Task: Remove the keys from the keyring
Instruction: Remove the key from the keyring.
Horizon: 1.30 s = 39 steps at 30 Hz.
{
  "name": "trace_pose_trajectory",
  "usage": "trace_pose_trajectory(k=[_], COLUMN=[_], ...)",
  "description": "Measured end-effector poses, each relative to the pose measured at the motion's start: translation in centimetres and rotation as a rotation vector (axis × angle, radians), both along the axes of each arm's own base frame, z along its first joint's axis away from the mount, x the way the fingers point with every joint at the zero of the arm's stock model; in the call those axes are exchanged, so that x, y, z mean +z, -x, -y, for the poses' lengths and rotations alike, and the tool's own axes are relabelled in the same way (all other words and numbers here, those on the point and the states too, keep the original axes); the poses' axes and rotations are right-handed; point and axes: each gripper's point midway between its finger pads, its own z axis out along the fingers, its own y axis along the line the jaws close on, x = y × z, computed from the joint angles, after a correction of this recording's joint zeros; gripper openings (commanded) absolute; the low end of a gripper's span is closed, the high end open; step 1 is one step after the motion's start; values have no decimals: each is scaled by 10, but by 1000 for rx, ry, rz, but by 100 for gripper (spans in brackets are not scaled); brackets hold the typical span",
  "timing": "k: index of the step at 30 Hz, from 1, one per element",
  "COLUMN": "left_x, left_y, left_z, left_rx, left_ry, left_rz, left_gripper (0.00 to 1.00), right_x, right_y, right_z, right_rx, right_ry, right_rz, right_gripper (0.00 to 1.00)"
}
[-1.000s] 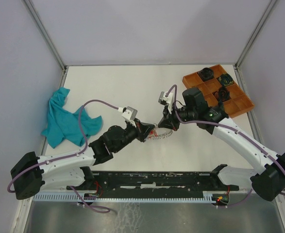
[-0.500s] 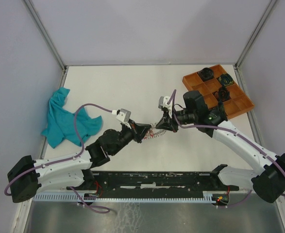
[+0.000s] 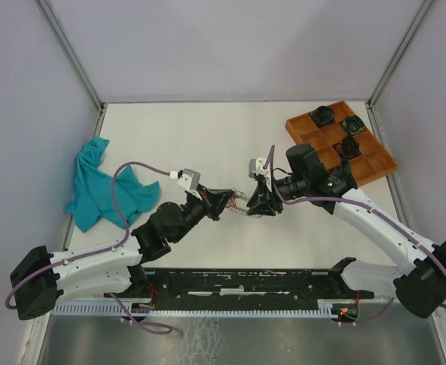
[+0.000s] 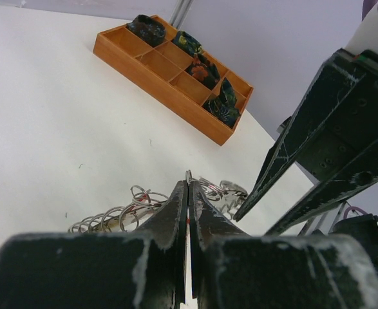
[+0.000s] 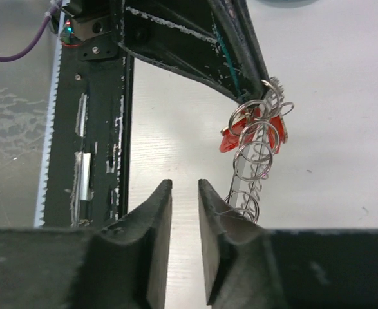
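Note:
The keyring (image 3: pixel 239 205), a coil of silver wire loops, hangs well above the table's middle between both grippers. My left gripper (image 3: pixel 224 200) is shut on it: in the left wrist view a thin loop sticks out of the pinched tips (image 4: pixel 189 183), with the coil (image 4: pixel 111 217) on the left and silver keys (image 4: pixel 232 192) on the right. My right gripper (image 3: pixel 254 207) is open and holds nothing. In its wrist view the gap (image 5: pixel 184 185) shows bare table, and the keyring (image 5: pixel 254 153) with a red tag (image 5: pixel 236 134) hangs just right of its right finger (image 5: pixel 217 212).
An orange compartment tray (image 3: pixel 374 163) with small dark objects sits at the back right, seen too in the left wrist view (image 4: pixel 143 61). A teal cloth (image 3: pixel 105 186) lies at the left. The black base rail (image 5: pixel 98 129) runs along the near edge.
My right gripper has opened and let go of the keyring, shifting slightly nearer. The left gripper stayed shut on the ring and moved a little away from the near edge.

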Motion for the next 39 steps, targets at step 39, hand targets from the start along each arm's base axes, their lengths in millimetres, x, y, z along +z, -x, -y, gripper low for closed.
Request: trace_pose_trajectory(k=[39], left_x=[51], left_y=[22], left_z=[5], left_rx=[-89], left_ry=[117], left_rz=[559], left_gripper=[3], right_x=[87], right_y=[-40], right_z=[7], right_rx=[-182], right_ry=[-98], right_rz=[-88], right_gripper=[53])
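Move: My shut left fingers already hold the edge of the keyring. Its middle lies roughly 5 cm to the right of that hand, 3 cm back and 3 cm below, with the red-tagged keys about 1 cm to its right and 2 cm under the fingertips. From my half-open right hand, the keyring's middle is some 3 cm left, 1 cm ahead and 2 cm lower, the red-tagged keys about 7 cm left and 4 cm ahead. I draw my right hand up off the keyring, about 9 cm and then also some 4 cm forward, spreading its fingers wider as it leaves. My left hand keeps its grip on the ring's edge, eases slightly back and dips a little, then lifts to about 5 cm above its start while tipping its fingers up some 30 degrees. ##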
